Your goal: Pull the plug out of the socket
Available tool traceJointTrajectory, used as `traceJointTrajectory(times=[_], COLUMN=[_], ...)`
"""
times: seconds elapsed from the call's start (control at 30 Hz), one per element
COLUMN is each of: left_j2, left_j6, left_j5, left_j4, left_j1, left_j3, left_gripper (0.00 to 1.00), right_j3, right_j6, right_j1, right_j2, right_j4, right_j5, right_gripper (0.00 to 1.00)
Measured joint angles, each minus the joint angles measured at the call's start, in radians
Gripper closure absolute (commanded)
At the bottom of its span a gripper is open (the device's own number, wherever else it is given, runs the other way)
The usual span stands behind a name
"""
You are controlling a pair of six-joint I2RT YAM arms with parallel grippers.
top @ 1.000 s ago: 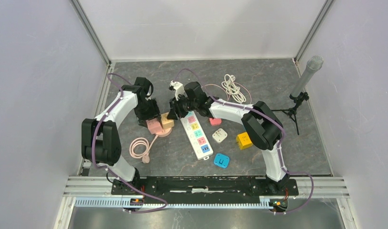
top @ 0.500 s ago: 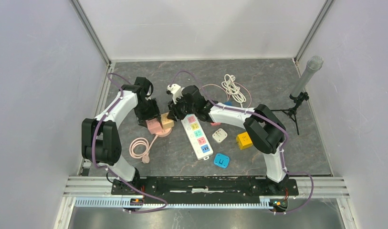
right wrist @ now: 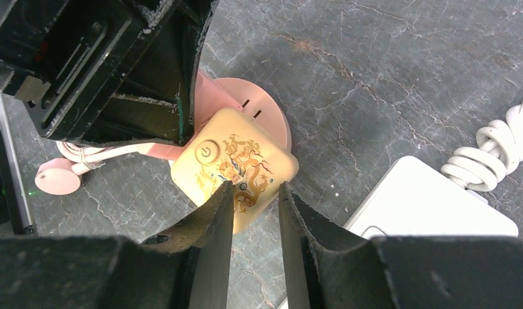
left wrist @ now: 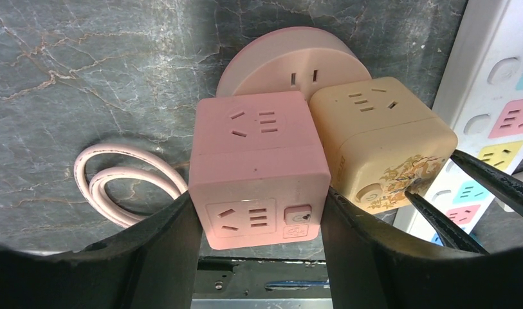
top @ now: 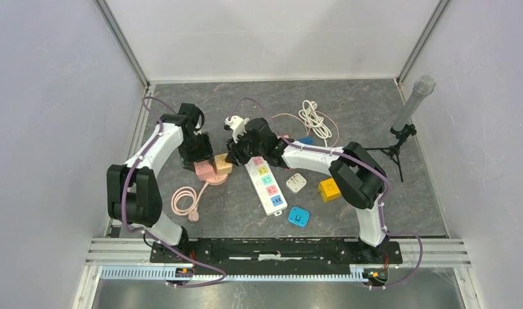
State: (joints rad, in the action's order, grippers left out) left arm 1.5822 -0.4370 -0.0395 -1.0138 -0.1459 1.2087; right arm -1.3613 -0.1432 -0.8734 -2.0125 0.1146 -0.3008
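A pink cube adapter (left wrist: 258, 161) and a beige cube adapter (left wrist: 381, 141) with a gold dragon print stand side by side on a round pink socket base (left wrist: 291, 61). My left gripper (left wrist: 258, 215) is shut on the pink cube, one finger on each side. In the top view it (top: 204, 161) is over the pink cube (top: 204, 169). My right gripper (right wrist: 252, 193) is at the right side of the beige cube (right wrist: 236, 164), its jaws a narrow gap apart with nothing between them. Its fingertips (left wrist: 451, 193) show beside the beige cube in the left wrist view.
A white power strip (top: 265, 183) with coloured sockets lies right of the cubes. A white adapter (top: 296, 183), a yellow cube (top: 329, 189) and a blue cube (top: 299, 216) lie further right. There is a coiled pink cable (top: 184, 201), a white cable bundle (top: 315, 119) and a microphone on a stand (top: 410, 109).
My right gripper has turned a little beside the beige cube. My left arm, the pink cube and the pink cable have shifted slightly left.
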Motion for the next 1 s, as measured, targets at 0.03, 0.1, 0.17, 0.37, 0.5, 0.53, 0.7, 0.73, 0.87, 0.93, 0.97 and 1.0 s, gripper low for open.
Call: traceJointTrajectory(times=[0.03,0.1,0.17,0.37,0.5,0.53,0.7,0.73,0.87,0.93,0.97,1.0], left_j2=[-0.001,-0.009,-0.014,-0.016,-0.016,-0.016,-0.016,-0.016,-0.016,-0.018,-0.020,-0.027], left_j6=[0.001,0.003,0.003,0.003,0.000,0.000,0.000,0.000,0.001,0.002,0.003,0.004], left_j5=[-0.002,-0.004,-0.004,-0.003,0.043,0.060,0.077,0.079,0.081,0.079,0.078,0.076], left_j4=[0.002,0.010,0.014,0.008,-0.016,-0.027,-0.044,-0.043,-0.044,-0.043,-0.042,-0.036], left_j1=[0.000,0.001,0.003,0.003,-0.031,-0.038,-0.041,-0.041,-0.040,-0.040,-0.040,-0.039], left_j3=[-0.003,-0.014,-0.022,-0.024,-0.007,-0.004,0.001,0.002,0.002,0.002,0.000,-0.006], left_gripper=[0.98,0.98,0.98,0.98,0.98,0.98,0.98,0.98,0.98,0.98,0.98,0.98], right_j3=[0.003,0.005,0.004,-0.033,-0.074,-0.085,-0.121,-0.122,-0.123,-0.123,-0.123,-0.123], right_j6=[0.004,0.014,0.020,0.045,0.061,0.065,0.070,0.070,0.070,0.070,0.070,0.069], right_j1=[-0.002,-0.006,-0.011,-0.026,-0.056,-0.064,-0.080,-0.081,-0.082,-0.081,-0.080,-0.080], right_j2=[0.002,0.004,0.004,-0.008,-0.026,-0.030,-0.048,-0.049,-0.051,-0.055,-0.058,-0.060], right_j4=[0.003,0.006,0.007,-0.035,-0.067,-0.081,-0.106,-0.109,-0.113,-0.112,-0.111,-0.111], right_j5=[0.003,0.009,0.014,0.040,0.072,0.084,0.117,0.119,0.118,0.117,0.114,0.110], right_gripper=[0.63,0.61,0.59,0.48,0.47,0.47,0.46,0.46,0.42,0.42,0.42,0.42])
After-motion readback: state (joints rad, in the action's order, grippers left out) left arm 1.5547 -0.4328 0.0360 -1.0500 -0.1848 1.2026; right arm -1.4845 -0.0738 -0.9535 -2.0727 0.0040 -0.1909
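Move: The tan cube plug sits about 4 cm to the left of the right fingertips, level fore-and-aft and a centimetre or so lower. Right beside it, some 9 cm left of that hand and 1 cm back, is the pink cube plug, already in the left gripper. The white power strip's middle is roughly 11 cm right and 7 cm back from the right hand, 6 cm lower. From the left hand, the tan plug is about 5 cm right and 1 cm ahead. Open the right fingers from partly shut to a bit over half, and bring them left about 2.5 cm and back about 1 cm, so they straddle the outer corners of the tan cube plug without closing on it. Meanwhile keep the left gripper's hold on the pink cube plug and ease it back about 1 cm with a slight roll of some 5 degrees. ##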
